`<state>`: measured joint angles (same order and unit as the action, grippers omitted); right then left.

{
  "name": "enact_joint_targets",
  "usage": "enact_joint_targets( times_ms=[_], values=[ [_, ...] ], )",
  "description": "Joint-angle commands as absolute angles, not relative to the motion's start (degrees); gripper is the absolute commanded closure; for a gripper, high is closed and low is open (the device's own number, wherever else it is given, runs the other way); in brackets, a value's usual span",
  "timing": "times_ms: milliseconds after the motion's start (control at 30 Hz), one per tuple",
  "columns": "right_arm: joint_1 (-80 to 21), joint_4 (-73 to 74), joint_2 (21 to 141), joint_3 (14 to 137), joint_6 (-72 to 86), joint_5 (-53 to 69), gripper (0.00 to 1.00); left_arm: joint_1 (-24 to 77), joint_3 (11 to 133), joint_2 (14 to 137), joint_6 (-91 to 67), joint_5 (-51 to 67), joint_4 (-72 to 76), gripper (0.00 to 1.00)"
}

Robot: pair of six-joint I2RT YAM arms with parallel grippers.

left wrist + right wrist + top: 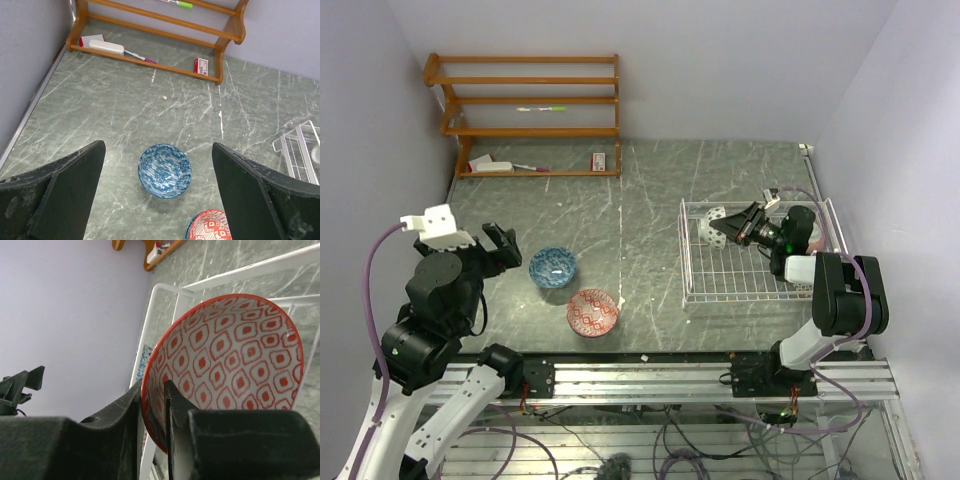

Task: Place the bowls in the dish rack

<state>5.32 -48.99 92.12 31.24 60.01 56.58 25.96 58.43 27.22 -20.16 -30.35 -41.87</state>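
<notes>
A red-patterned bowl [235, 355] stands on edge inside the white wire dish rack [750, 285] at its far left corner, pale outside facing left [717, 228]. My right gripper [152, 390] is opening around its rim, one finger inside and one outside. On the table left of the rack sit a blue bowl [552, 267] and a red bowl [592, 312], both upright. My left gripper [158, 146] is held open high up, to the left of the blue bowl [164, 170], apart from it. The red bowl [209, 226] shows at the bottom edge of the left wrist view.
An orange wooden shelf [530, 100] with pens and small boxes stands at the back left against the wall. Walls close in on the left and right. The right arm [840, 290] reaches over the rack's right side and hides part of it.
</notes>
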Motion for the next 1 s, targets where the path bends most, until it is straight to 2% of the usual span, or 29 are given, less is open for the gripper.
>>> enact_joint_targets(
  times_ms=[0,433,967],
  values=[
    [6.99,-48.55,94.51,30.37,58.2,55.62,0.79,25.49,58.22,27.84,-20.39,-29.53,-40.01,0.01],
    [8.76,-34.18,89.46,31.35,50.01,50.14,0.62,25.49,59.05,27.42,-20.03,-29.68,-40.87,0.01],
    [9.13,-20.05,77.78,29.09,45.08,40.28,0.6,25.49,58.01,27.29,-20.56,-28.83,-40.43,0.01]
  ],
)
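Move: In the dish rack, the white bowl stands on its side with its rim between the right fingers, its middle about 3 cm ahead of that hand, 4 cm left and 3 cm below. The rack's left rail runs roughly 12 cm to the hand's left, level with it, and another loaded bowl sits some 20 cm to its right, lower. From the left hand, the white bowl is about 45 cm right, 18 cm ahead and 22 cm below. Opening further, from slightly parted to roughly two-fifths, the right fingers release their pinch on the white bowl's rim while the hand draws off to the right by about 4 cm. It also sinks some 2 cm in the first half, then stays at that height, the wrist turning clockwise and its left side dipping, each by some 10 degrees. ##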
